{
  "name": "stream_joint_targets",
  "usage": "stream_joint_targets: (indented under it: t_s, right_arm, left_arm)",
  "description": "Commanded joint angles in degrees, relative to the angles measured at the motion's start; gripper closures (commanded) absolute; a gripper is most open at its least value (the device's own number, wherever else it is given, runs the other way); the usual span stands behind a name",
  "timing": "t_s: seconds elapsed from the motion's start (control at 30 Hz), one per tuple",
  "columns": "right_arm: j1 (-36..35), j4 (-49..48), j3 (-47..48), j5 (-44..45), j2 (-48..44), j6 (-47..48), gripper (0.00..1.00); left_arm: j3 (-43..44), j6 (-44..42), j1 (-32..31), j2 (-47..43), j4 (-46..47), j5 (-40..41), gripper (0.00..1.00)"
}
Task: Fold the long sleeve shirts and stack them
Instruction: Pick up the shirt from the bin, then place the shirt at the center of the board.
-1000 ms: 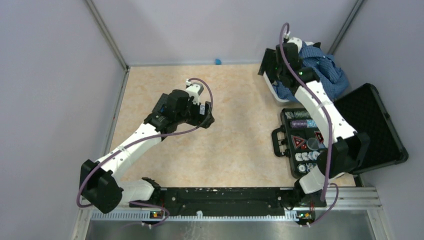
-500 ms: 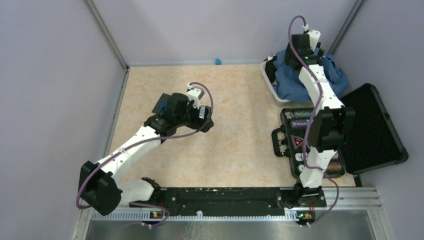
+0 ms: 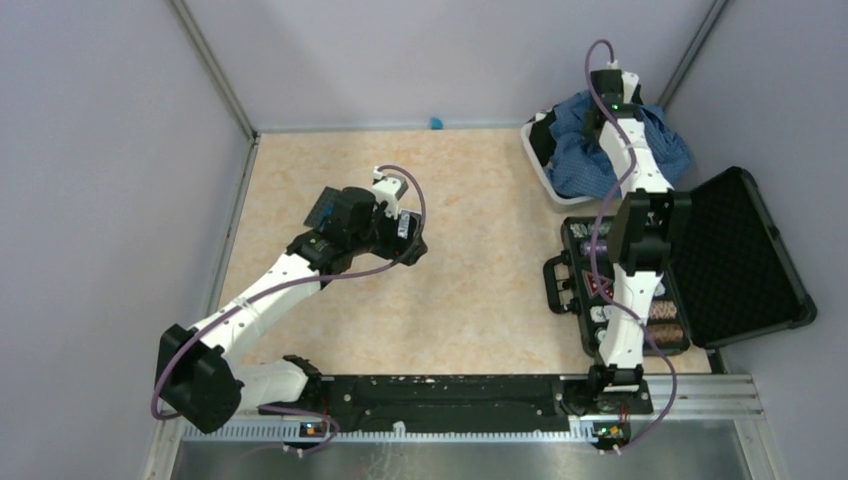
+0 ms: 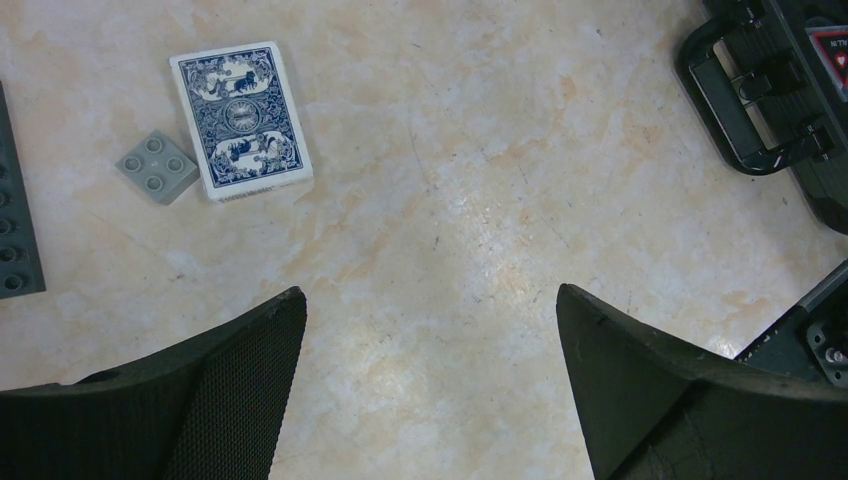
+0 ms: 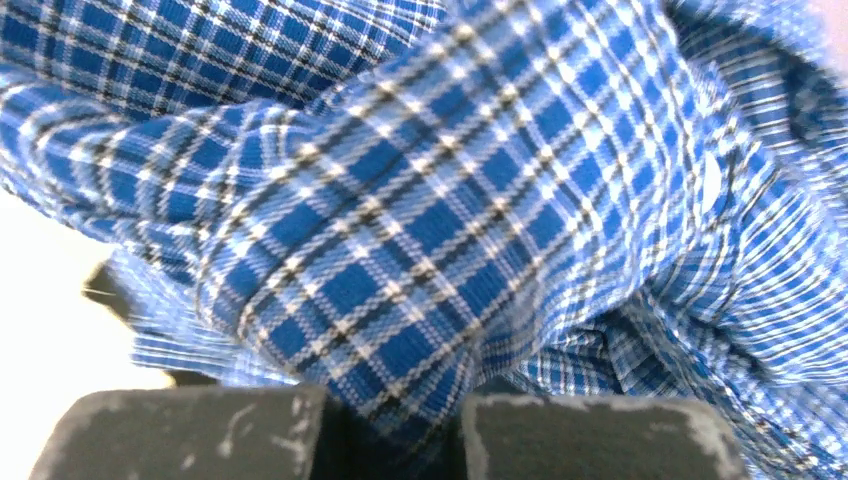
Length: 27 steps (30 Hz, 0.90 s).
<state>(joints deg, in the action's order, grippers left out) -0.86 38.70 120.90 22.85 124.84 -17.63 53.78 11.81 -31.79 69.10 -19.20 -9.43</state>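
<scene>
The blue checked shirt (image 3: 660,150) lies crumpled in a white bin (image 3: 537,165) at the far right corner. My right gripper (image 3: 606,100) reaches down into the pile. In the right wrist view a fold of the blue checked shirt (image 5: 400,250) sits pinched between the two nearly closed fingertips (image 5: 390,430). No plain black shirts show. My left gripper (image 3: 414,240) hangs open and empty over the bare tabletop in the middle, and its fingertips stand wide apart in the left wrist view (image 4: 430,300).
An open black hard case (image 3: 735,255) with small items lies at the right, its handle (image 4: 740,110) near my left gripper. A blue-backed card deck (image 4: 240,120), a grey brick (image 4: 157,166) and a grey baseplate (image 4: 15,200) lie under the left arm. Walls enclose the table.
My right arm has swung right and stretched out to the far corner, bringing its gripper down onto the blue shirt pile. The left arm has barely moved.
</scene>
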Motion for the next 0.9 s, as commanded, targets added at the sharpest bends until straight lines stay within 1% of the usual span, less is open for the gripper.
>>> stream_joint_targets:
  t_s: [0.0,0.1,0.17,0.2,0.3,0.43,0.5,0.7,0.77,0.87]
  right_arm:
    - [-0.2,3.5,15.3,-3.1,-4.1,-1.0,1.00]
    - [-0.7,3.7,17.8,-5.6,-8.8,-0.9,1.00]
    - [-1.5,1.0,16.1,-8.8,-13.9,-0.6,1.00]
    - [-2.3,-1.9,14.6,-10.3,-16.7,0.2,1.00]
    - [-7.2,-8.6,11.1,-13.3,-24.8,3.9,1.00]
    - [-12.6,-13.8,12.2,-19.1,-31.9,5.2,1.00]
    - [-14.3,-16.8,11.6,-22.2,-36.2,3.0,1.00]
    - [-15.0,-30.6,1.7,-33.4,-46.1,-8.9,1.00]
    - [-15.1,-32.4,1.2,-35.7,-47.2,-11.7,1.00]
    - [-15.1,-31.6,1.4,-35.8,-47.5,-13.6,1.00]
  left_arm:
    - [0.2,-0.7,0.7,-1.6,2.8,-0.7,0.01]
    - [0.0,-0.7,1.1,-1.9,2.8,-1.0,0.01]
    - [0.0,-0.8,1.2,-2.1,3.0,-1.3,0.01]
    - [0.1,-0.8,1.2,-2.1,3.1,-1.7,0.01]
    - [0.4,-0.8,1.3,-1.9,3.3,-3.2,0.01]
    - [0.9,-0.3,1.4,-1.6,3.6,-4.6,0.01]
    - [1.2,-0.1,1.5,-1.5,3.5,-5.2,0.01]
    - [3.6,1.3,1.6,-2.2,3.0,-6.2,0.01]
    - [4.7,1.8,1.6,-2.5,2.5,-6.2,0.01]
    - [6.2,2.4,1.6,-3.3,2.0,-5.9,0.01]
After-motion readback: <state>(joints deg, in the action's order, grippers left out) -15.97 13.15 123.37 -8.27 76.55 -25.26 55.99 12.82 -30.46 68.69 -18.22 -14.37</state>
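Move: The blue checked shirt is already pinched in the right fingers, its bulk heaped about 9 cm back, 3 cm left and 6 cm below them. The bin under it centres some 7 cm back, 6 cm left and 11 cm down. The clear middle of the table is roughly 30 cm back and 38 cm left; the chip case lies about 34 cm back and 3 cm left, both some 17 cm down. From the left hand the shirt is about 19 cm ahead and 42 cm right, slightly lower. The shirt is hauled out of the bin by the right hand, which keeps its pinch and rises fast, about 50 cm in all: nearly straight up at first, then also back some 30 cm and left about 17 cm towards the table. The wrist swings the fingers up and counter-clockwise, from slanting down to slanting up, forward and left. The open left hand only lifts slightly. ##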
